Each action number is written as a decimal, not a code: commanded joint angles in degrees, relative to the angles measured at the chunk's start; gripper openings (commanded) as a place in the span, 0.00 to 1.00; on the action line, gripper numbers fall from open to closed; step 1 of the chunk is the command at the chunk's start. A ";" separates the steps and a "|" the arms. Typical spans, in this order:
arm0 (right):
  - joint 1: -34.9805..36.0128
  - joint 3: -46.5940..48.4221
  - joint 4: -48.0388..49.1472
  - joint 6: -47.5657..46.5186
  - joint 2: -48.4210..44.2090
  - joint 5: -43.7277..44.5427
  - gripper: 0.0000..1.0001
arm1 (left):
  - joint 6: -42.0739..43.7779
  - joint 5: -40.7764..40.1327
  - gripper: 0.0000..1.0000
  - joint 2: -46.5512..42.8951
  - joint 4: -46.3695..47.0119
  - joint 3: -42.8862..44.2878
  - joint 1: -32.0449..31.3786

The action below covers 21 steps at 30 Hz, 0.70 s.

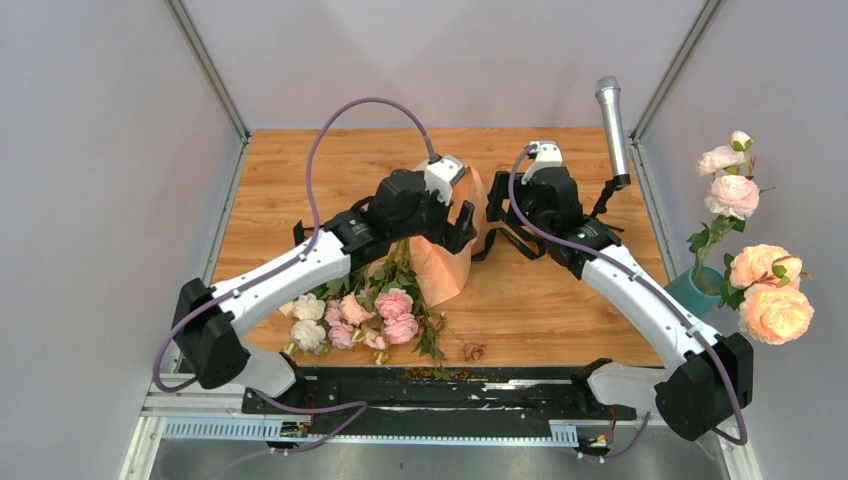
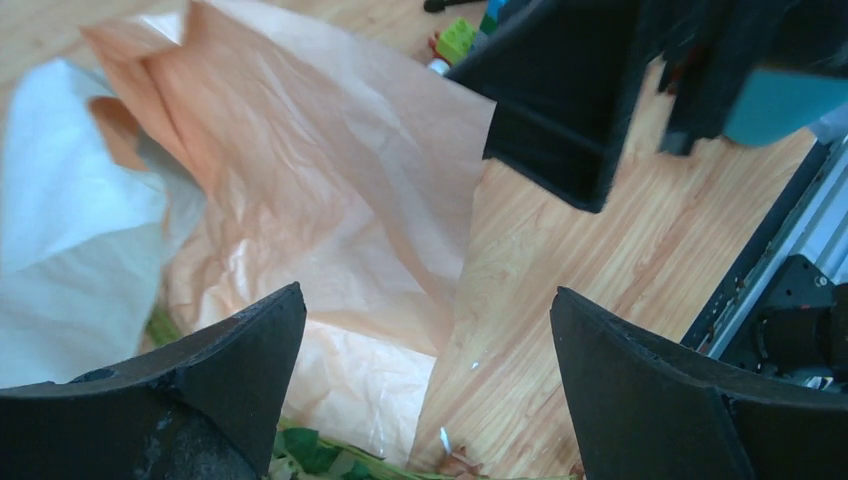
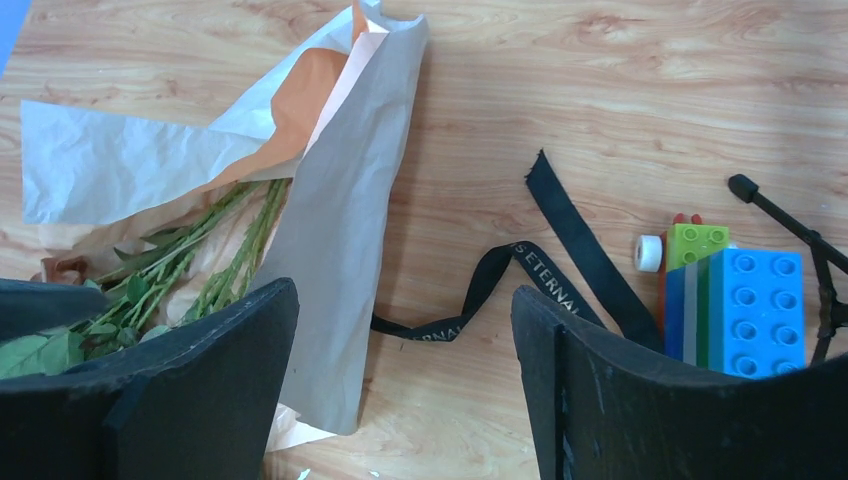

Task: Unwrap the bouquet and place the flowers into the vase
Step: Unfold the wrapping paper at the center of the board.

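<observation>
The bouquet lies unwrapped, its tan kraft paper (image 1: 447,262) spread on the wooden table. The flowers (image 1: 362,315), small pink and cream roses, lie at the paper's near left; their green stems (image 3: 205,262) run back onto it. My left gripper (image 1: 458,228) hovers over the paper's right part, open, with nothing between its fingers (image 2: 428,295). My right gripper (image 1: 497,205) is just to its right, also open and empty (image 3: 405,290), above bare wood beside the paper (image 3: 350,220). The loose black ribbon (image 3: 565,235) lies on the table. The teal vase (image 1: 697,290) stands at the right edge.
Large peach roses (image 1: 770,295) and pink ones fill the vase. A silver microphone (image 1: 612,120) on a black stand rises at the back right. Coloured toy bricks (image 3: 735,300) sit near the ribbon. Dried brown bits (image 1: 472,351) lie near the front edge.
</observation>
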 commanded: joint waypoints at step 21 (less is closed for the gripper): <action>0.21 6.12 -2.14 -0.84 1.95 -7.58 0.78 | -6.64 -4.96 1.00 -3.52 -12.42 9.02 17.40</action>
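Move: The wrapping paper's pale folded flap lies about 7 cm ahead of the open left hand, 9 cm to its left and 20 cm below. The paper's orange right side is some 4 cm back and 2 cm left of that hand, the flower stems 4 cm back and 13 cm left, both about 22 cm down. From the right hand, the pale flap is roughly 17 cm left, 1 cm ahead and 20 cm below. Left hand, open, lifts, swings about 13 cm left and forward over the pale flap; right rises 4 cm. ##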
